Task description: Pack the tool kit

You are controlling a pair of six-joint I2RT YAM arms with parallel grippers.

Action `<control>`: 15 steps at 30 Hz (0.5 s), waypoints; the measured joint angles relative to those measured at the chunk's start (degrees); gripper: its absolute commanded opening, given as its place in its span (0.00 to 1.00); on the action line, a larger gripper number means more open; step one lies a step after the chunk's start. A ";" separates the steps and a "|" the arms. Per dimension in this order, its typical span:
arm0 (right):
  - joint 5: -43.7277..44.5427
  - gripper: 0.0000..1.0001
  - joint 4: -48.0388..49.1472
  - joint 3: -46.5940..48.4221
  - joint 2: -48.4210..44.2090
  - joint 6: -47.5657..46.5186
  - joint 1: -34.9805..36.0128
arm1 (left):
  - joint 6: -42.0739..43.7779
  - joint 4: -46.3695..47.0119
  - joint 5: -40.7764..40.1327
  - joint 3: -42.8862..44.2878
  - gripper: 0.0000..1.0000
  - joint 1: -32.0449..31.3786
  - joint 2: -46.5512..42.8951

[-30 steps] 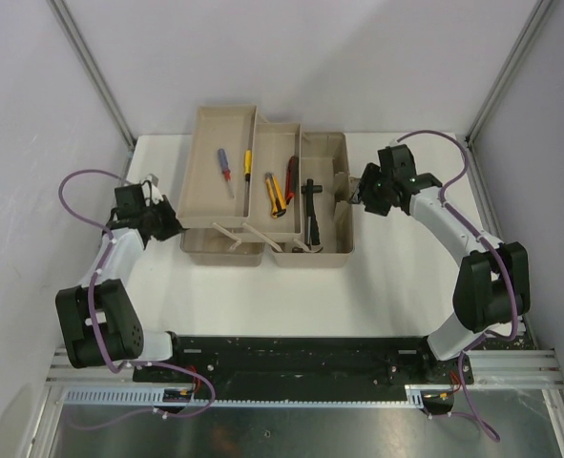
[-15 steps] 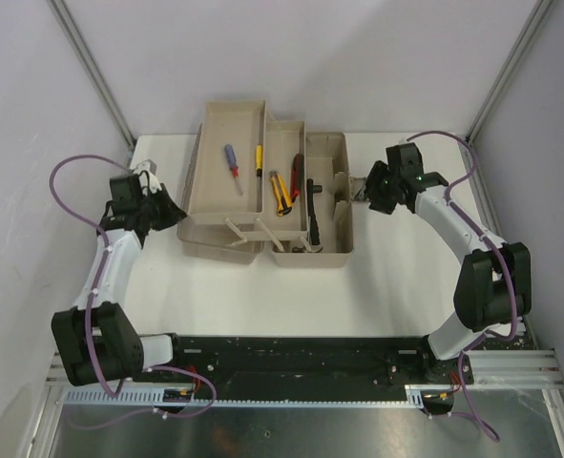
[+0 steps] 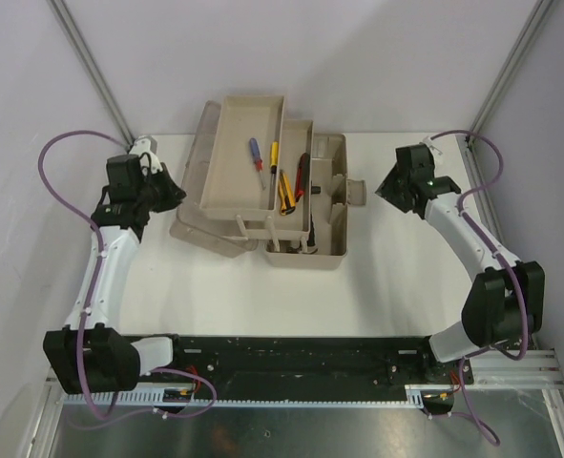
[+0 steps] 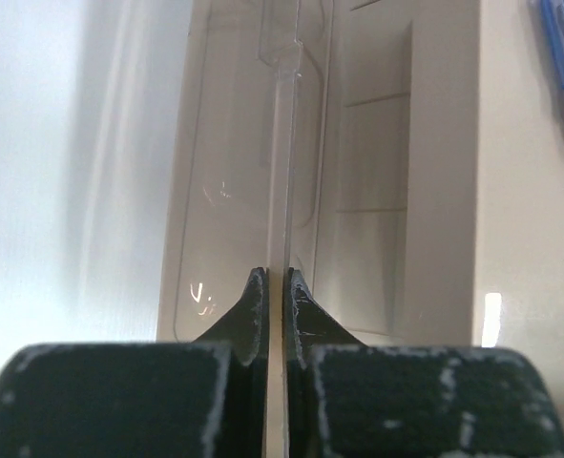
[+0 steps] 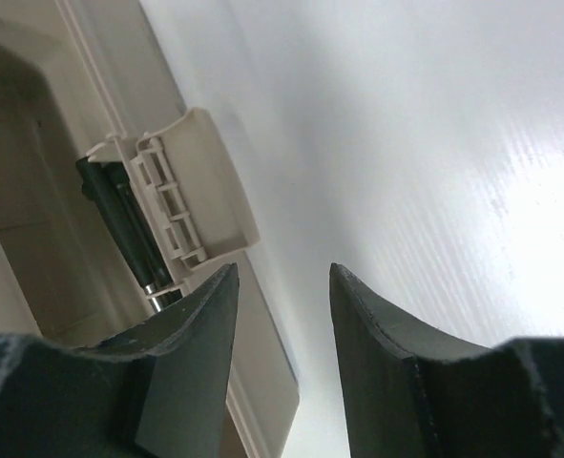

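Note:
The beige tool kit stands at the table's back centre, its trays swung partway over the base. A blue-and-red screwdriver and a yellow one lie in the upper tray. Yellow-handled pliers and a red-handled tool lie in the tray below it. My left gripper is shut on the edge of the translucent lid, which is raised and tilted. My right gripper is open, just right of the front latch and clear of it.
White walls with metal corner posts close in the table on three sides. A purple cable loops beside the left arm. White table surface lies between the box and the arm bases.
My left gripper has moved up with the lid, swinging the trays rightward over the base. My right gripper has drawn back from the latch, its jaws slightly narrower.

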 measured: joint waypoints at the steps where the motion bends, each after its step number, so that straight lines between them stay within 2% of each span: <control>1: 0.85 0.47 0.02 -0.44 -0.83 0.33 -0.22 | 0.26 -0.57 -0.70 0.90 0.00 -0.72 0.00; 9: 2.51 0.46 0.94 -4.66 -2.69 1.70 -3.89 | 2.29 -3.61 -6.43 7.13 0.00 -6.58 0.00; 15: 1.79 0.46 2.93 -8.52 0.63 2.05 -4.96 | 4.42 -5.68 -13.29 10.29 0.00 -12.96 0.04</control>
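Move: The left fingers already pinch the clear lid's outer edge. From them the right-hand bin they bring it towards lies roughly 34 cm right, 2 cm ahead and 16 cm lower; the screwdriver tray is 18 cm right and 10 cm ahead, slightly below, and the cutter tray some 29 cm right, 4 cm ahead and 8 cm down. From the empty right hand, the bin is about 16 cm left, 1 cm back and 9 cm down, the latch 6 cm left, level fore and aft, 5 cm lower. Keep the left gripper shut on the lid edge and swing it up about 5 cm and right nearly as far, towards the right-hand bin, rolling the hand's left side up some 10 degrees. Draw the right hand, fingers still half open and empty, away from the latch to the right, then sink it down beside the box. ##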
